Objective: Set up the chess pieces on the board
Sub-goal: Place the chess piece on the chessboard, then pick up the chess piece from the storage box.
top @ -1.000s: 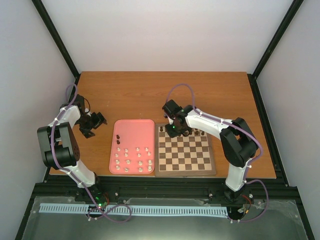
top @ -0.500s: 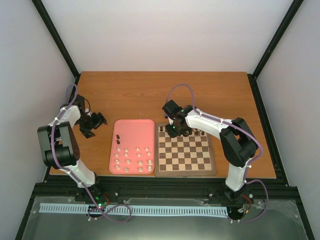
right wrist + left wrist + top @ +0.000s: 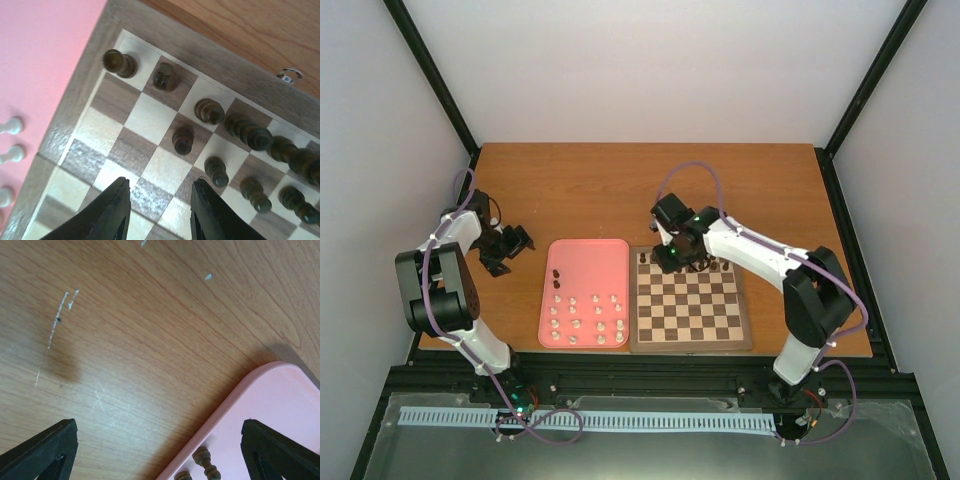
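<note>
The wooden chessboard (image 3: 690,340) lies right of the pink tray (image 3: 590,255). Dark brown pieces (image 3: 184,140) stand in its far rows, several of them in the right wrist view. Two dark pieces (image 3: 556,277) and several cream-white pieces (image 3: 586,317) stand in the tray; two dark ones (image 3: 206,465) show in the left wrist view. My right gripper (image 3: 672,262) (image 3: 160,210) is open and empty above the board's far left corner. My left gripper (image 3: 506,246) (image 3: 160,452) is open and empty over the table, left of the tray's far corner.
The pink tray's rim (image 3: 235,400) crosses the lower right of the left wrist view. A metal clasp (image 3: 288,75) sits on the board's far edge. Bare wooden table (image 3: 620,190) lies behind tray and board. Black frame posts stand at the corners.
My right arm has lifted and shifted slightly right; the gripper stays over the board's far left corner. The left arm has not moved.
</note>
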Robot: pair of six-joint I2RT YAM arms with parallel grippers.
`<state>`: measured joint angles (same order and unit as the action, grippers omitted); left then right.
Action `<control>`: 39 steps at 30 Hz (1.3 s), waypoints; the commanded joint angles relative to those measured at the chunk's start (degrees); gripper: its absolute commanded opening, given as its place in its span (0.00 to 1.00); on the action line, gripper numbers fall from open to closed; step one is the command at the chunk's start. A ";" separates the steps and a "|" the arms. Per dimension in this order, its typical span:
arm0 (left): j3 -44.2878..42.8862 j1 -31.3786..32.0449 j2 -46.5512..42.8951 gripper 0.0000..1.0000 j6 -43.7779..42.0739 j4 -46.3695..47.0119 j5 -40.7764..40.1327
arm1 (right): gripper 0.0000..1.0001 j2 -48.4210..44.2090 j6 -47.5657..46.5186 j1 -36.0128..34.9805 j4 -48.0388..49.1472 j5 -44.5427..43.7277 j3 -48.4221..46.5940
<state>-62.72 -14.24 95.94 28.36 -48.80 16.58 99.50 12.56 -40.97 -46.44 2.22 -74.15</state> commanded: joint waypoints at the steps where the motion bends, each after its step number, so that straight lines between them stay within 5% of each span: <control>1: -0.91 0.12 0.43 1.00 -0.12 0.69 0.51 | 0.33 -4.56 -1.34 -0.40 -4.04 2.28 -2.77; 8: -0.78 0.12 0.22 1.00 0.03 0.84 0.67 | 0.35 0.19 -5.48 -2.19 -5.85 6.62 -15.54; 21: 0.60 0.26 -0.72 1.00 0.75 1.44 1.03 | 0.36 35.93 -9.77 -11.87 -9.93 17.25 -59.50; 39: 1.53 0.30 -1.02 1.00 2.56 2.44 2.09 | 0.36 48.12 -7.87 -15.81 -4.29 19.93 -63.67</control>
<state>-61.47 -14.13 95.94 29.63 -47.46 17.63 145.05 3.97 -56.34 -53.10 21.69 -134.87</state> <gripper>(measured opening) 0.998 0.365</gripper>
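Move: The far dark pawn in the pink tray lies about 27 cm to the right hand's left, level in reach and some 4 cm below. The near dark pawn is about 3 cm back of it; the closest light pawn stands some 6 cm back and 24 cm left of the hand. The pawn just placed is 1 cm ahead. From the left hand, the far dark pawn is about 8 cm right, 3 cm back, 7 cm below. The right hand arcs up and 27 cm left, turns 30 degrees counter-clockwise, then sinks towards the far dark pawn. ##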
